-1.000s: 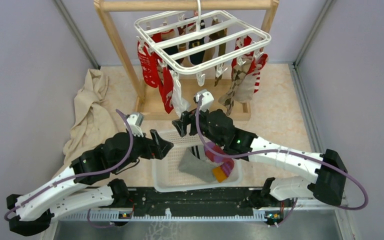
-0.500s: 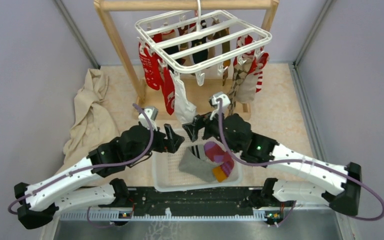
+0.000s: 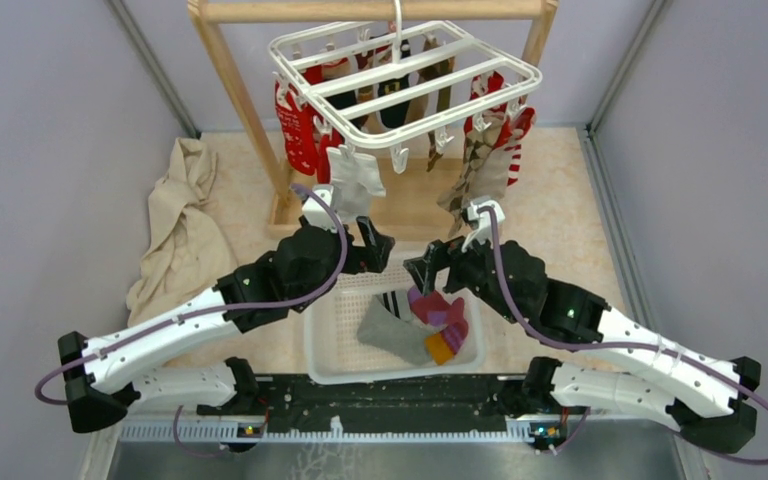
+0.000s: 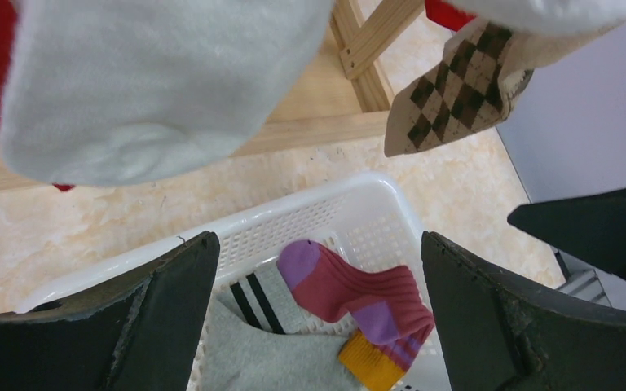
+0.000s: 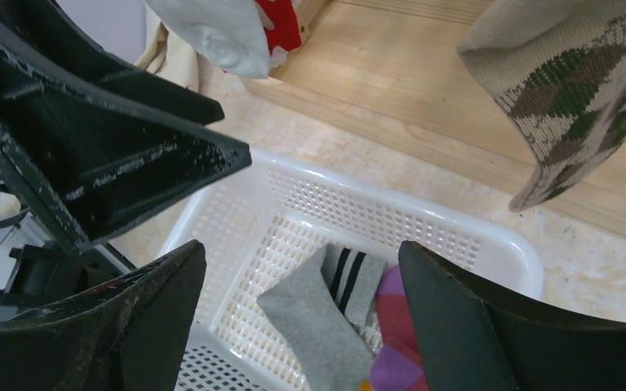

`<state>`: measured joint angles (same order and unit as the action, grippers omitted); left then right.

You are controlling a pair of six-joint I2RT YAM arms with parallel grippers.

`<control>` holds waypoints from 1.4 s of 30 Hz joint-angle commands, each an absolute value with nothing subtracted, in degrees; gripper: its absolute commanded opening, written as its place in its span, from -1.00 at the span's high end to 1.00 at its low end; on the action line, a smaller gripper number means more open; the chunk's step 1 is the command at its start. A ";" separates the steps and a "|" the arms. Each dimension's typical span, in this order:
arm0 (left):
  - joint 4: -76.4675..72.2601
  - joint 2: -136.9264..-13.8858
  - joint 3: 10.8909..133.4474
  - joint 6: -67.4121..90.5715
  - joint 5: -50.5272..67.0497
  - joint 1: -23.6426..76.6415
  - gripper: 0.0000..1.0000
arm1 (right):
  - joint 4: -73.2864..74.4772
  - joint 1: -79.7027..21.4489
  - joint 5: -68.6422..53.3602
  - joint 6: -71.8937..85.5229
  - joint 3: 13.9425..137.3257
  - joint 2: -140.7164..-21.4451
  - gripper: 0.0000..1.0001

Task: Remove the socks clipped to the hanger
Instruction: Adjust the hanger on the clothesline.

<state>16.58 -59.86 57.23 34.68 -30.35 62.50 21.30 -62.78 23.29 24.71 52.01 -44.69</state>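
Observation:
The white hanger (image 3: pixel 405 75) hangs from a wooden frame with several socks clipped under it: red ones (image 3: pixel 300 130), a white one (image 3: pixel 355 185), an argyle one (image 3: pixel 475 165) and a black one with a buckle (image 3: pixel 392 95). My left gripper (image 3: pixel 375 248) is open just below the white sock (image 4: pixel 155 90), with nothing between its fingers (image 4: pixel 171 309). My right gripper (image 3: pixel 428 268) is open and holds nothing. It hovers over the basket, below the argyle sock (image 5: pixel 570 98). In the right wrist view the left gripper (image 5: pixel 130 163) sits close on the left.
A white mesh basket (image 3: pixel 325 340) near the arm bases holds a grey sock (image 3: pixel 395 335) and a magenta sock (image 3: pixel 440 310). The wooden frame's post (image 3: pixel 250 110) and base board (image 3: pixel 410 205) stand behind it. A beige cloth (image 3: pixel 180 230) lies at the left wall.
The left arm has reached forward and right, up to the white sock. The right arm has swung right, away from the white sock, and its jaws have opened wider.

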 commanded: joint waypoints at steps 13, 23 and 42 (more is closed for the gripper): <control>11.50 -62.16 60.57 33.70 -41.41 62.85 -0.98 | 23.53 -63.11 22.75 24.56 51.21 -40.54 -0.77; -1.27 -65.63 60.24 24.35 -38.61 62.84 -0.63 | 22.59 -63.11 21.88 24.41 50.72 -40.39 -0.77; 3.58 -63.59 58.93 25.92 -40.52 62.75 1.00 | 23.99 -63.11 19.30 21.64 59.43 -45.40 -0.76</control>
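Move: The white sock hanging from the hanger's near edge is about 7 cm ahead of the left hand, 4 cm to its left, its middle some 6 cm higher. The red sock hangs about 9 cm left of the hand and 8 ahead, at about the white sock's height; the empty front clip is 8 cm ahead, 1 cm right and about 16 above. From the right hand, the white sock is about 10 cm ahead, 10 left and 5 above. The left hand goes about 4 cm forward and 4 cm up to the white sock, fingers wide open, first easing a centimetre left as it turns slightly counter-clockwise, then drifting nearly 3 cm right. Over the second half its fingertips tip up, some 10 degrees in all, and the fingers shut, pinching the lower part of the white sock beside the red one and holding it at nearly the same spot. ##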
